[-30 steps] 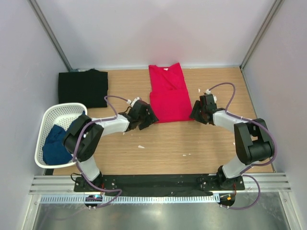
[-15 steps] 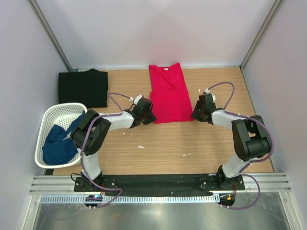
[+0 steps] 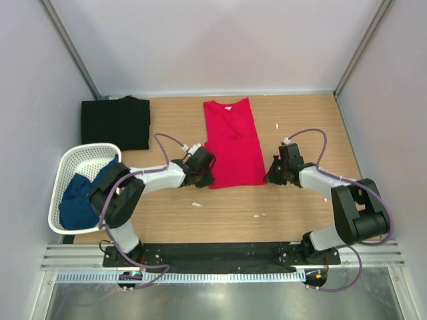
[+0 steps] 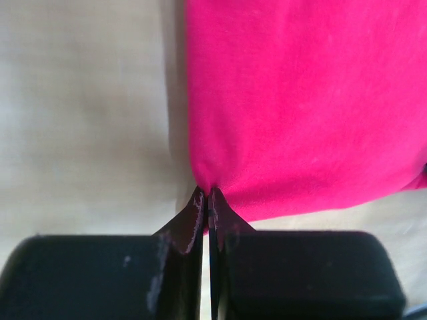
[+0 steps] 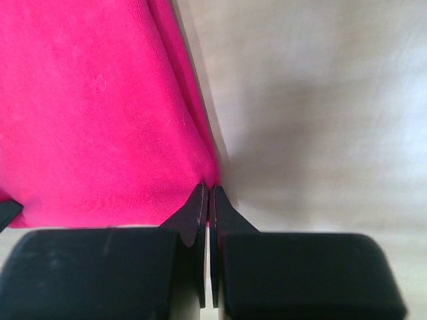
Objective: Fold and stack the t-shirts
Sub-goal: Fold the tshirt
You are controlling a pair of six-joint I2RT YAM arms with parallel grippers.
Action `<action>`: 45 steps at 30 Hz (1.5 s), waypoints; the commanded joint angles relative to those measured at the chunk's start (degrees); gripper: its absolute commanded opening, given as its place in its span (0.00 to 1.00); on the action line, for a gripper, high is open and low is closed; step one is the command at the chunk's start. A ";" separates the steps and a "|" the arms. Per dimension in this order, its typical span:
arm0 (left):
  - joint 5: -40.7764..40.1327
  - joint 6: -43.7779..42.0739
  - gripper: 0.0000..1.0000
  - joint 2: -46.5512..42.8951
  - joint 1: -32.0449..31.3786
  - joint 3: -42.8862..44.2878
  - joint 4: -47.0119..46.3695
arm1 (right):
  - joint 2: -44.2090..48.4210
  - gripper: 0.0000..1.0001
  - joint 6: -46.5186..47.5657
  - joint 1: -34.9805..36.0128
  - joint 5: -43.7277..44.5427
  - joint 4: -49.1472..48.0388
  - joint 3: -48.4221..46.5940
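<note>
The red t-shirt (image 3: pixel 233 143) lies folded lengthwise on the wooden table, neck label at the far end. My left gripper (image 3: pixel 209 175) is shut on its near left corner (image 4: pixel 207 180). My right gripper (image 3: pixel 270 175) is shut on its near right corner (image 5: pixel 208 175). Both hold the hem low over the table. The black t-shirt (image 3: pixel 115 123) lies folded at the far left. The dark blue t-shirt (image 3: pixel 81 195) is crumpled in the basket.
A white mesh basket (image 3: pixel 70 162) stands at the left edge, near the left arm's base. Grey walls close the table at the back and both sides. Small white scraps (image 3: pixel 197 204) lie on the wood in front of the red shirt.
Both grippers have pulled the red shirt's near hem toward me. The shirt has slid nearer and lies longer and flatter. The black and blue shirts have not moved.
</note>
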State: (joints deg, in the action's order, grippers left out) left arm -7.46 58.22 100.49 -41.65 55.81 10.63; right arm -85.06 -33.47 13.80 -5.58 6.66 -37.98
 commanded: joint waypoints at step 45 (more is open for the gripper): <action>-5.29 4.46 0.00 -30.27 -1.34 4.22 29.80 | 22.93 0.01 -5.55 9.40 11.20 31.58 -23.53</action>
State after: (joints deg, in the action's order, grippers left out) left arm -13.45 66.89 68.99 -45.76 58.08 41.45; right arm -59.72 -42.06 23.53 -1.58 41.98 -56.60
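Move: Both closed grippers already pinch the near folded edge of the pink t-shirt, one at each corner, close to the table. From the left hand, the collar lies about 33 cm ahead and 6 cm right, the turned-up hem 18 cm ahead and 9 cm right, and a white scrap 8 cm back and 5 cm left. From the right hand, the collar is about 31 cm ahead and 15 cm left, the hem 17 cm ahead and 12 cm left. Keeping their pinch on the t-shirt's two near corners, both hands drag it back towards the bases by some 17 cm, starting low and rising towards the end of the pull. They then lift the edge to about 15 cm above its start and swing forward roughly 10 cm over the cloth, the left hand also drifting left. ##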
